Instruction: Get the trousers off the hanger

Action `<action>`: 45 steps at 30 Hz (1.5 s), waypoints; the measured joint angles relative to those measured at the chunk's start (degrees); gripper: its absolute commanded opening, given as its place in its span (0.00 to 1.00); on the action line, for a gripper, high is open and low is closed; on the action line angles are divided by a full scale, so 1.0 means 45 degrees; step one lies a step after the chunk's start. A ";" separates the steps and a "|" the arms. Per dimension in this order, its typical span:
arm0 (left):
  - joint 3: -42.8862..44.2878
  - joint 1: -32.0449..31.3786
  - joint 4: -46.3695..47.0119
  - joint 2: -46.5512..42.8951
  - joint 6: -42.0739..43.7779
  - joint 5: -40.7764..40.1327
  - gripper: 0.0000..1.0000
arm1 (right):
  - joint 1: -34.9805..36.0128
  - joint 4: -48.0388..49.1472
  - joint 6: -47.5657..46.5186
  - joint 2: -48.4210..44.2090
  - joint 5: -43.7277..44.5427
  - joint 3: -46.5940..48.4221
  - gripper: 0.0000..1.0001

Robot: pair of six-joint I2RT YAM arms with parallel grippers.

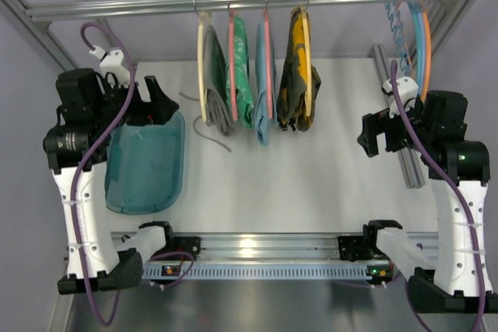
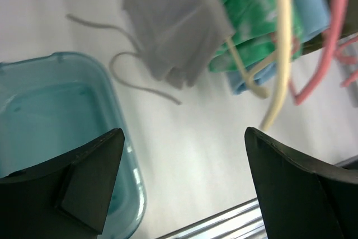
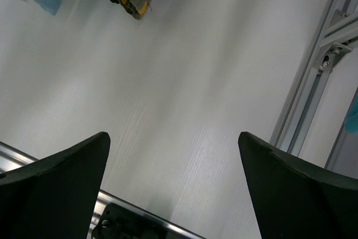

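The grey trousers (image 1: pixel 219 92) hang over the cream hoop hanger (image 1: pixel 201 68), the leftmost one on the rail. Their thin drawstring (image 1: pixel 212 136) trails down onto the white table. In the left wrist view the trousers (image 2: pixel 173 26) are ahead and above, with the hanger (image 2: pixel 282 43) to their right and the drawstring (image 2: pixel 130 62) below them. My left gripper (image 1: pixel 158 103) (image 2: pixel 184 134) stands open and holds nothing, to the left of the trousers and apart from them. Far off at the table's right side, my right gripper (image 1: pixel 372 134) (image 3: pixel 174 136) is open and holds nothing.
A teal plastic tub (image 1: pixel 148 165) (image 2: pixel 50 110) lies under the left gripper. On the rail (image 1: pixel 249 1) hang a green garment (image 1: pixel 243 75) and a blue one (image 1: pixel 261 106), on pink hangers, and a yellow-and-black one (image 1: pixel 299 75), on a yellow hanger. Orange and blue hangers (image 1: pixel 418 36) hang far right. An aluminium post (image 3: pixel 319 65) borders the right.
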 measured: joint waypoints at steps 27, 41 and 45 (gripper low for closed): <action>-0.5765 -0.0199 1.3401 -0.0267 -1.0414 0.7125 0.89 | 0.0000 -0.0879 -0.0272 0.1457 -0.0651 0.1059 0.99; -0.6693 -0.3065 1.6592 0.0724 -1.2973 0.5425 0.76 | 0.0000 -0.0952 -0.0287 0.1428 -0.0665 0.1059 0.99; -0.6659 -0.3070 1.7558 0.0724 -1.4406 0.5323 0.67 | 0.0000 -0.1035 -0.0345 0.1370 -0.0665 0.1054 0.99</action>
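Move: The cream hanger with the grey trousers is some 14 cm right of the left hand; its middle is about 8 cm ahead and 4 cm higher, its near end reaching back past the hand. The trousers hang about 18 cm right, 9 cm ahead and 8 cm below; the green garment is 27 cm right and 9 cm ahead, the blue one 36 cm right and 9 cm ahead, both 8 cm below. From the right hand that hanger is roughly 62 cm left, 14 cm ahead and 12 cm higher. The cream hanger's near arm is what the left hand reaches: it goes about 15 cm right, easing some 3 cm forward and rising in all about 6 cm, the last few straight up beside the hanger. It rolls some 55 degrees, left side dropping, and swings clockwise to point rightward. The bar comes between the fingers, against one of them, as they start to close, still well open. ##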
